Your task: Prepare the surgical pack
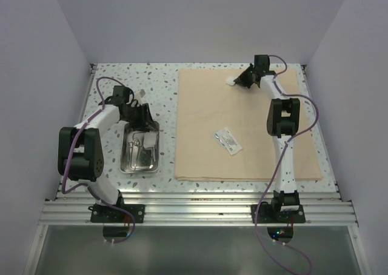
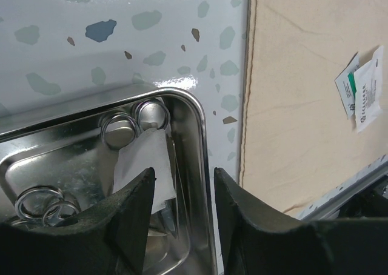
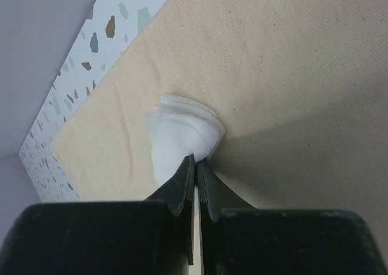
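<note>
The beige cloth [image 1: 254, 117] lies flat on the right half of the table, and the clear packet [image 1: 227, 140] rests near its middle. At the cloth's far edge my right gripper [image 3: 197, 160] is shut on a small stack of white gauze squares [image 3: 182, 132], pinching its near edge. The steel tray [image 1: 124, 160] sits to the left of the cloth and holds scissors [image 2: 42, 205] and another gauze square [image 2: 142, 163]. My left gripper [image 2: 183, 175] is open, one finger above the tray and one above the table just past its right rim [image 2: 203, 135]. Neither finger touches the rim.
The speckled tabletop [image 1: 157, 87] is walled at the back and on both sides. A metal rail [image 1: 194, 211] runs along the near edge, by the arm bases. The packet [image 2: 364, 90] and cloth [image 2: 303, 105] also show to the right in the left wrist view.
</note>
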You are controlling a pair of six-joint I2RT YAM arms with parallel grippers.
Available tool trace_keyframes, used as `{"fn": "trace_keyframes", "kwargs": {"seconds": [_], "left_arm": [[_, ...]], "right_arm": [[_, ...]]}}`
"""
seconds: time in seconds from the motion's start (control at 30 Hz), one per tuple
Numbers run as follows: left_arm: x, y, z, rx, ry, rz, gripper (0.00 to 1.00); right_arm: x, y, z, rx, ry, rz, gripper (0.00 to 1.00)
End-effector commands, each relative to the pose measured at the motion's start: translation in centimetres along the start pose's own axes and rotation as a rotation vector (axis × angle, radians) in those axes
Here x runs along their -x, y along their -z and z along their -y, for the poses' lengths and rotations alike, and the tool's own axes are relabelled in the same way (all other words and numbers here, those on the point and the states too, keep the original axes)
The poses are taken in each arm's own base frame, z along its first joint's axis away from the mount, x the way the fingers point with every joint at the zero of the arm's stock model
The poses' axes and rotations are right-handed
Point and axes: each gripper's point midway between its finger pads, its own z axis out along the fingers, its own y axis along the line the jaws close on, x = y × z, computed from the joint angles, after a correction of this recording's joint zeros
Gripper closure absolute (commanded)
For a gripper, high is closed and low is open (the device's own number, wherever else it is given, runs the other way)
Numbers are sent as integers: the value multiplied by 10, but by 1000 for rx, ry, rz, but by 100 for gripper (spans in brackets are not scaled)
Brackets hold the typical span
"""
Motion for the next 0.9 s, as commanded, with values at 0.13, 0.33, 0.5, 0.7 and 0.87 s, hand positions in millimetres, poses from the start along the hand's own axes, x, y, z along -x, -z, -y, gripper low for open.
{"fn": "trace_keyframes", "kwargs": {"seconds": [0.13, 0.33, 0.5, 0.7, 0.87], "left_arm": [[18, 12, 45, -245, -43, 98, 43], [27, 31, 88, -486, -85, 172, 32], [33, 52, 120, -634, -105, 255, 16], [22, 69, 152, -776, -138, 262, 9], [11, 89, 182, -910, -191, 293, 2]], "right_arm": [[4, 57, -62, 139, 114, -22, 100], [-53, 153, -95, 282, 266, -149, 100], [-143, 231, -106, 395, 386, -318, 100], [-238, 296, -117, 598, 442, -537, 100], [-265, 320, -122, 695, 434, -633, 100]]}}
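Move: Back and to the left of the right gripper, which already has the last gauze pinched down at the cloth's far side, waits the left gripper: roughly 31 cm back, 44 cm left, slightly higher. From the left gripper the gauze lies some 32 cm ahead, 42 cm right and 4 cm below. The white packets are about 35 cm back and 7 cm left of the right hand; the tray's middle is 38 cm back and 48 cm left of it. Keeping the gauze pinched, the right arm pulls it back about 33 cm while swinging left and lifting some 18 cm, its fingers turning counter-clockwise towards the left gripper. To meet it, the left hand rises off the tray area and goes right, roughly 10 cm each way, tilting its fingers up to point right and opening from half to nearly full. ##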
